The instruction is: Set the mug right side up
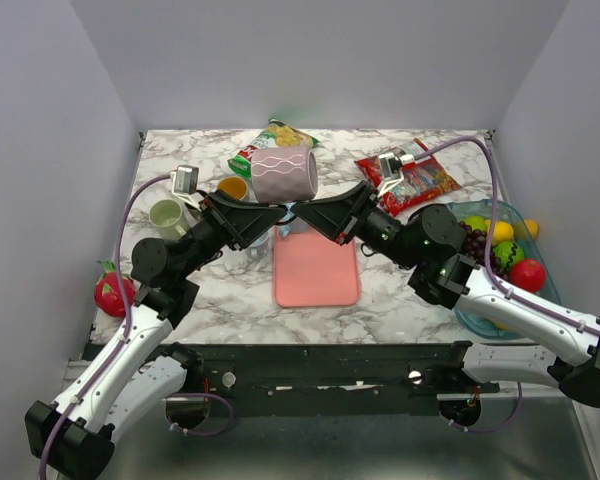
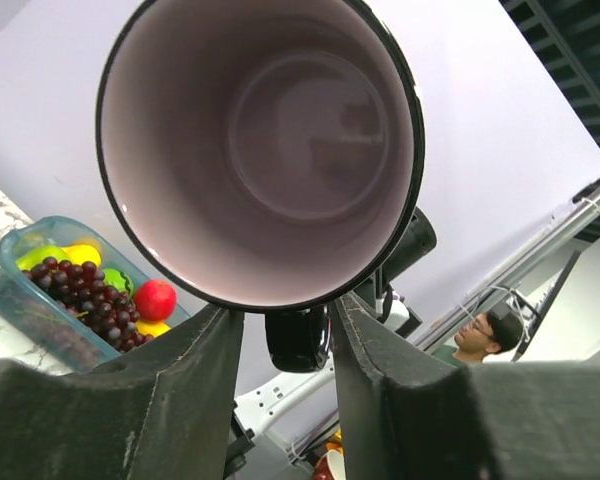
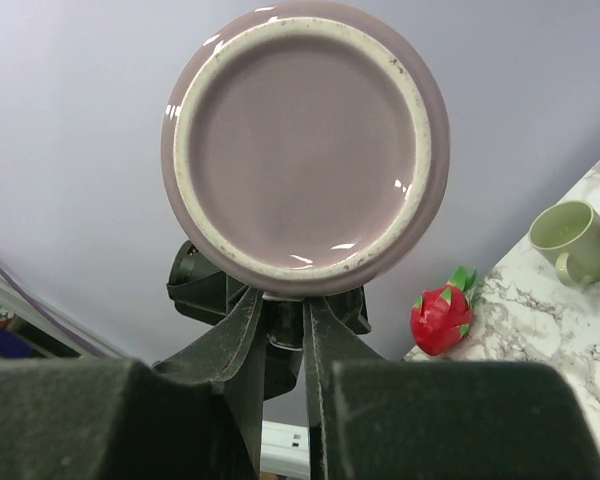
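The mauve mug [image 1: 283,175] with a wavy line pattern is held in the air on its side, above the far end of the pink mat [image 1: 317,272]. Its mouth faces left and its base faces right. The left wrist view looks into its open mouth [image 2: 260,130]; the right wrist view shows its flat base [image 3: 305,140]. Its dark handle [image 2: 298,345] hangs underneath. My right gripper [image 3: 285,312] is shut on the handle from the right. My left gripper [image 2: 285,330] is open, its fingers either side of the handle with a gap showing.
A pale green mug [image 1: 167,216] and an orange cup [image 1: 232,187] stand at the left. A toy dragon fruit [image 1: 113,292] lies at the left edge. A green snack bag [image 1: 280,135] and a red one [image 1: 425,180] lie at the back. A blue fruit tub [image 1: 480,322] sits at the right.
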You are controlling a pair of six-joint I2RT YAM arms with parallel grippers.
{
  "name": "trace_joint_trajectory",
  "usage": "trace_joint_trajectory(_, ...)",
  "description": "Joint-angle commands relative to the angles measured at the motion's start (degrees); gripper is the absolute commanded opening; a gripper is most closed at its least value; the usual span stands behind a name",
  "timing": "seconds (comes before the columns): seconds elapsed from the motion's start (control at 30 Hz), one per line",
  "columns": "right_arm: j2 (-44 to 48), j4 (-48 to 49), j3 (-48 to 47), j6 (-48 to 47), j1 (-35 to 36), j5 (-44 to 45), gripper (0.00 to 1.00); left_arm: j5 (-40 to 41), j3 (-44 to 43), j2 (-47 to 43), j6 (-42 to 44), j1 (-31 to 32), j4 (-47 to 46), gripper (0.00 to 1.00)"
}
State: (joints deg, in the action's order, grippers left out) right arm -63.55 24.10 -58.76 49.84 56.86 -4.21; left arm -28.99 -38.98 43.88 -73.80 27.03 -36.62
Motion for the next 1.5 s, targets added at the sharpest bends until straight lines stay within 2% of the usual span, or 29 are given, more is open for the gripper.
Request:
trace_joint_trajectory(0.0,-0.3,4.8,2.1,-0.9,0.2,-5.0,0.01,3.8,-1.2,-0.2,0.5,0.3,0.3,0.43)
trace_joint_trajectory(0.13,0.3,5.0,4.7,-1.6,0.2,-5.3,0.01,5.4,-1.0,-0.6,1.1,0.3,2.0,0.34)
trace_joint_trajectory(0.2,0.7,4.9,5.3,-2.4,0.2,-5.6,0.01,6.1,-1.0,-0.7,1.5,0.3,2.7,0.25)
trace_joint_trajectory(0.23,0.8,4.6,5.5,-2.5,0.3,-5.6,0.01,6.1,-1.0,-0.7,1.7,0.3,2.8,0.2)
trace_joint_trajectory(0.27,0.9,3.5,5.7,-2.6,0.2,-5.5,0.01,6.2,-0.9,-0.8,2.0,0.3,3.1,0.04)
trace_joint_trajectory(0.3,1.1,2.5,5.6,-3.2,0.1,-5.4,0.01,6.3,-0.8,-0.7,2.2,0.3,3.1,0.0)
trace_joint_trajectory(0.37,1.2,-0.8,5.0,-3.4,0.1,-4.7,0.01,6.9,-0.5,-0.9,3.2,0.3,4.2,0.0)
trace_joint_trajectory(0.4,1.3,-2.1,4.6,-4.5,0.2,-4.1,0.04,7.3,-0.6,-1.2,4.0,0.3,5.0,0.0)
trace_joint_trajectory(0.43,1.3,-4.0,4.1,-4.8,0.2,-3.2,0.3,8.0,-0.6,-1.3,5.1,0.3,6.3,0.0)
trace_joint_trajectory(0.53,2.0,-12.0,2.8,-6.5,0.1,1.1,0.7,10.2,-4.2,-2.6,14.6,0.3,18.6,0.0)
trace_joint_trajectory(0.57,2.5,-14.4,3.0,-6.9,0.2,2.9,0.77,13.9,-7.7,-2.8,22.4,0.4,28.3,0.0)
trace_joint_trajectory(0.63,4.4,-16.3,4.4,-7.9,0.2,3.9,0.88,18.2,-11.0,-3.4,28.9,0.2,36.5,0.0)
trace_joint_trajectory(0.67,5.0,-18.2,5.1,-8.1,0.2,6.5,0.9,23.8,-14.1,-3.5,31.7,0.3,44.5,0.0)
trace_joint_trajectory(0.73,6.4,-19.8,7.2,-8.5,0.1,8.3,0.97,28.4,-16.6,-3.1,38.4,0.3,50.7,0.0)
trace_joint_trajectory(0.77,7.7,-21.5,7.8,-8.4,0.2,10.3,0.99,32.2,-18.5,-2.7,39.7,0.2,55.8,0.0)
trace_joint_trajectory(0.9,10.4,-27.3,9.5,-8.5,0.2,15.2,1.0,47.8,-21.2,-0.1,42.9,0.2,66.6,0.0)
trace_joint_trajectory(1.03,11.5,-34.2,8.8,-8.2,0.2,20.8,1.0,57.3,-21.8,4.1,40.6,0.2,76.1,0.0)
trace_joint_trajectory(1.17,12.2,-39.5,7.9,-8.5,-0.4,25.2,1.0,61.9,-18.4,6.2,36.5,0.3,80.3,0.0)
trace_joint_trajectory(1.3,12.7,-40.7,7.6,-9.4,-0.9,25.6,1.0,68.1,-15.9,7.6,32.9,0.3,82.8,0.0)
trace_joint_trajectory(1.47,13.0,-41.5,8.2,-9.2,-1.1,25.1,1.0,69.7,-13.2,9.0,31.4,0.2,82.9,0.0)
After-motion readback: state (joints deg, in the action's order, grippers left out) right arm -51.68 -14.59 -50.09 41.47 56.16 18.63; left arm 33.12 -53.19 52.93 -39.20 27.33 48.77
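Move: The mauve mug, on its side with its mouth to the left, has its middle about 4 cm ahead of and 4 cm above the left hand point, and much the same from the right, only about 1 cm to its left. From the left hand, some 33 cm below, the grey-blue mug stands 13 cm ahead and 9 cm left, the butterfly mug 25 cm ahead and 14 cm left, the upturned blue mug 20 cm ahead and 1 cm right. Almost in place at first, the left hand shuts its half-closed fingers on the mauve mug's handle; the right then opens wide, lets the handle go and backs off down some 17 cm and to the right. Next the left swings the mug forward, then left and down about 25 cm towards the table beside the grey-blue mug, rolling roughly 100 degrees until its fingers point forward and down. ##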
